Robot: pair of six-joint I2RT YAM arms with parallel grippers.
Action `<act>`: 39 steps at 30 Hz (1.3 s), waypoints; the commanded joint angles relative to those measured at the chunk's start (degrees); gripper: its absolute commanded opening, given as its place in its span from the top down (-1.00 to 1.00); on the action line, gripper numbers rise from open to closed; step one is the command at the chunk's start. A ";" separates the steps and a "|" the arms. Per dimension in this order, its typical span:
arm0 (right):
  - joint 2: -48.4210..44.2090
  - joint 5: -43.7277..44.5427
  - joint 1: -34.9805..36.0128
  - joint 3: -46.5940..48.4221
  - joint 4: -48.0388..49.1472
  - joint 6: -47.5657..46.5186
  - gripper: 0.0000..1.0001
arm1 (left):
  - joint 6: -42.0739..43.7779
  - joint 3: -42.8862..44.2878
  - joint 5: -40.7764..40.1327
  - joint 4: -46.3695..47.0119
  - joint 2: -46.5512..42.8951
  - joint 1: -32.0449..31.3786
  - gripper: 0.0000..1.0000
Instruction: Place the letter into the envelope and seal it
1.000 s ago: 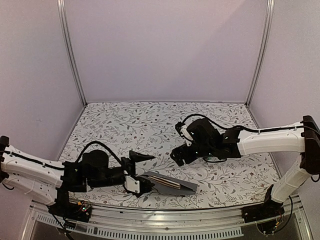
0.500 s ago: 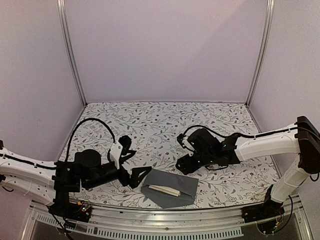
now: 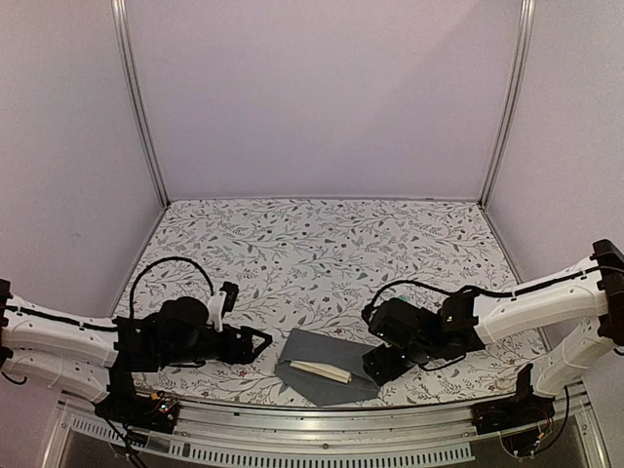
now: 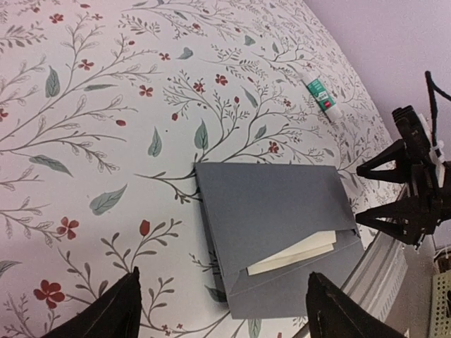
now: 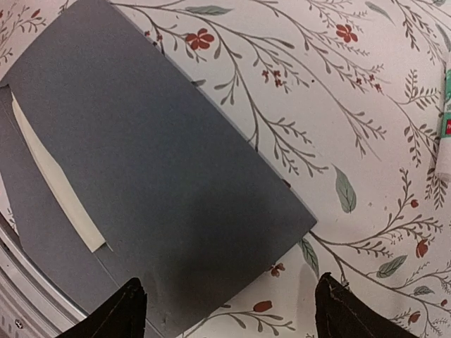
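Observation:
The dark grey envelope lies flat on the floral cloth near the table's front edge, also in the left wrist view and the right wrist view. The letter shows only as a pale folded strip sticking out of the envelope's mouth; the flap lies unfolded. My left gripper hovers just left of the envelope, open and holding nothing. My right gripper is over the envelope's right corner, open and holding nothing.
A small teal-and-white tube lies on the cloth beyond the envelope, at the right edge of the right wrist view. The metal front rail runs close below the envelope. Pale booth walls close off the table's far side and both ends.
A second ago the envelope was propped up at the left gripper; it now lies flat. The left gripper has drawn back to the left. The right gripper has come down to the envelope's right corner.

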 commanded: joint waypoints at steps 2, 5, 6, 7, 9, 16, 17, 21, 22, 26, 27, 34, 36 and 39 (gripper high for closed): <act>1.12 4.75 4.27 -0.75 -12.16 10.97 -0.57 | -1.43 -2.14 8.11 8.78 4.19 4.49 -0.56; 1.63 5.57 5.72 -1.30 -14.73 14.33 -0.42 | -0.96 -1.99 10.44 12.54 9.32 6.24 -0.50; 1.60 5.86 6.05 -1.62 -15.38 15.11 -0.35 | -0.87 -1.88 11.62 13.68 10.49 6.77 -0.47; 1.40 6.12 6.31 -1.97 -15.75 16.00 -0.25 | -0.72 -1.71 12.47 14.78 11.97 7.23 -0.42; 0.35 6.22 6.72 -2.75 -15.99 17.28 -0.06 | -0.48 -1.18 13.88 17.00 15.37 7.90 -0.36; 1.57 4.31 7.96 -2.67 -10.76 15.99 0.15 | 0.41 2.57 14.35 17.31 21.57 8.47 -0.20; 2.24 4.09 8.32 -2.00 -9.66 15.19 0.16 | 0.61 3.12 14.28 16.95 22.31 8.44 -0.20; 6.76 3.67 9.61 1.18 -6.62 12.59 0.16 | 1.91 5.84 16.45 16.58 26.23 8.98 -0.19; 7.41 3.49 9.75 1.93 -5.88 11.85 0.16 | 2.28 6.30 17.42 17.06 27.37 9.27 -0.18; 10.29 3.38 9.94 4.34 -3.65 9.94 0.16 | 3.49 7.99 21.37 19.12 31.59 11.79 -0.15; 10.64 3.35 9.92 4.84 -2.91 9.48 0.16 | 3.91 8.52 22.30 19.31 32.50 12.46 -0.14; 14.63 1.15 10.63 9.60 2.67 5.49 0.15 | 11.81 17.56 29.25 15.13 38.59 17.60 -0.12; 16.27 0.29 10.95 11.79 3.60 4.16 0.15 | 15.31 21.26 32.02 13.06 40.67 19.27 -0.12; 18.70 -1.24 11.05 14.07 5.87 1.98 0.15 | 20.17 27.37 37.33 10.40 44.34 21.16 -0.13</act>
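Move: The grey envelope lies flat, its middle about 14 cm to the left hand's right, level with it and 8 cm below. From the right hand, which is low over its right end, the middle is about 11 cm left, 2 cm ahead and 4 cm down. The letter's pale edge shows in its opening, about 12 cm left and 1 cm ahead of the right hand; the glue stick is some 19 cm ahead and 6 cm right. The envelope is worked from both ends: the left hand sinks about 5 cm beside its left end, partly closing, then sweeps forward and somewhat right, seeming to drag that end along. The right hand first backs off to the right and down past the right edge, half closing, then travels some 12 cm left, low down, fingertips pushing at that end. ##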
